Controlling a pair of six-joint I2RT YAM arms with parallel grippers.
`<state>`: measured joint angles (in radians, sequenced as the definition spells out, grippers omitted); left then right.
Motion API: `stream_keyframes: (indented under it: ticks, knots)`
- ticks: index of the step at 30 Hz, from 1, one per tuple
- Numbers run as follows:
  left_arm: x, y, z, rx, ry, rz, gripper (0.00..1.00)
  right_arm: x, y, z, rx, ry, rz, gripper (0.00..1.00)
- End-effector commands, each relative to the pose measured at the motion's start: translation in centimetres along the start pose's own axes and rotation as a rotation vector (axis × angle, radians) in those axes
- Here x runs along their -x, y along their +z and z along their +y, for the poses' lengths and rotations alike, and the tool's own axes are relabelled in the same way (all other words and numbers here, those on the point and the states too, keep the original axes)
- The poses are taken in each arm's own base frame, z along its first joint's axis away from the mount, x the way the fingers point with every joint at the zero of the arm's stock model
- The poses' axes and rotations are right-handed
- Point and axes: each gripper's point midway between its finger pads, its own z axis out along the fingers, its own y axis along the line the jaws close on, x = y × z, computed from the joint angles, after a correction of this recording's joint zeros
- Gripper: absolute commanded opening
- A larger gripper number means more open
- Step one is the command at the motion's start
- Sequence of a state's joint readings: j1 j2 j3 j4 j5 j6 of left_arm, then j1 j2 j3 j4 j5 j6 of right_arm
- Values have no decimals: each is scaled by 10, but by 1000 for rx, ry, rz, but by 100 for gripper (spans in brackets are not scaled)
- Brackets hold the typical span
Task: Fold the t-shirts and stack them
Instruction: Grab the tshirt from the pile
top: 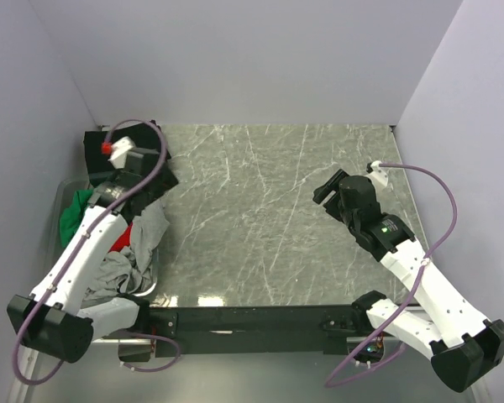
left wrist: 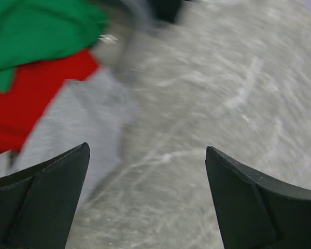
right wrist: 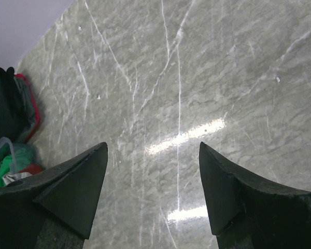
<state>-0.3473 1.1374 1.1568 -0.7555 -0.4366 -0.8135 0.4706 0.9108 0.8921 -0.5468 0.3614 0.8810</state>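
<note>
Crumpled t-shirts lie in a bin at the table's left edge, green (top: 74, 214), red (top: 122, 238) and heather-grey (top: 143, 252) nearest the front; a black one lies neatly folded behind it. My left gripper (top: 160, 180) hovers open over the pile's right edge. In its wrist view, blurred, the left gripper (left wrist: 147, 155) holds nothing, with the heather-grey t-shirt (left wrist: 78, 119) under the left finger and red (left wrist: 26, 104) and green (left wrist: 36, 31) beyond. My right gripper (top: 323, 191) stands open above bare marble. The right wrist view shows the right gripper (right wrist: 153, 150) empty and the pile (right wrist: 8, 104) far left.
The marble tabletop (top: 260, 218) is boxed in by pale walls at the back and both sides. A clear plastic bin rim (top: 67, 183) shows under the pile. Purple cables loop from both wrists (top: 441, 201). A dark rail (top: 252, 319) runs along the near edge.
</note>
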Motion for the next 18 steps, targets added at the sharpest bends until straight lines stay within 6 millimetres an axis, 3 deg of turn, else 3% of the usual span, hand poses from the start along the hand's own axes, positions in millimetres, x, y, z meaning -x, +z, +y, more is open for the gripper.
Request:
stream_keyframes:
  ticks: [1, 3, 5, 12, 18]
  knots:
    - [-11, 11, 58, 204, -155, 82, 99, 6, -1, -3, -11, 21, -31, 77]
    - [-21, 21, 93, 309, -244, 126, 99, 4, 0, -3, -14, 10, -21, 77]
    - [-27, 26, 107, 331, -298, 160, 100, 4, 0, -3, -16, 6, -18, 77]
    - [-62, 37, 136, 394, -404, 250, 99, 5, -1, -6, -21, -15, -24, 77]
    - [-93, 46, 148, 401, -475, 327, 99, 5, 1, -6, -31, -52, -17, 77]
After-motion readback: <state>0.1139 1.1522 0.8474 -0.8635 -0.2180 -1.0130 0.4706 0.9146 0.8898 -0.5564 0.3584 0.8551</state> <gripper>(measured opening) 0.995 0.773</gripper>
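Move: The grey t-shirt at the near end of the pile lies about 11 cm back and 11 cm to the left of my left hand, some 18 cm below. The red one sits about 6 cm back and 12 cm left of that hand, the green one 20 cm left and 2 cm back, all at much the same depth; the black bundle is roughly 14 cm ahead and 12 cm left. From my right hand, the grey shirt is some 43 cm left and 9 cm back. I sweep my left hand quickly left over the clothes bin, then sink and draw back towards the grey t-shirt, going down about 13 cm in all and left some 10, back a bit less. Meanwhile I tip the fingers about 25 degrees further down and swing the hand counter-clockwise, keeping the fingers wide open above the cloth. ##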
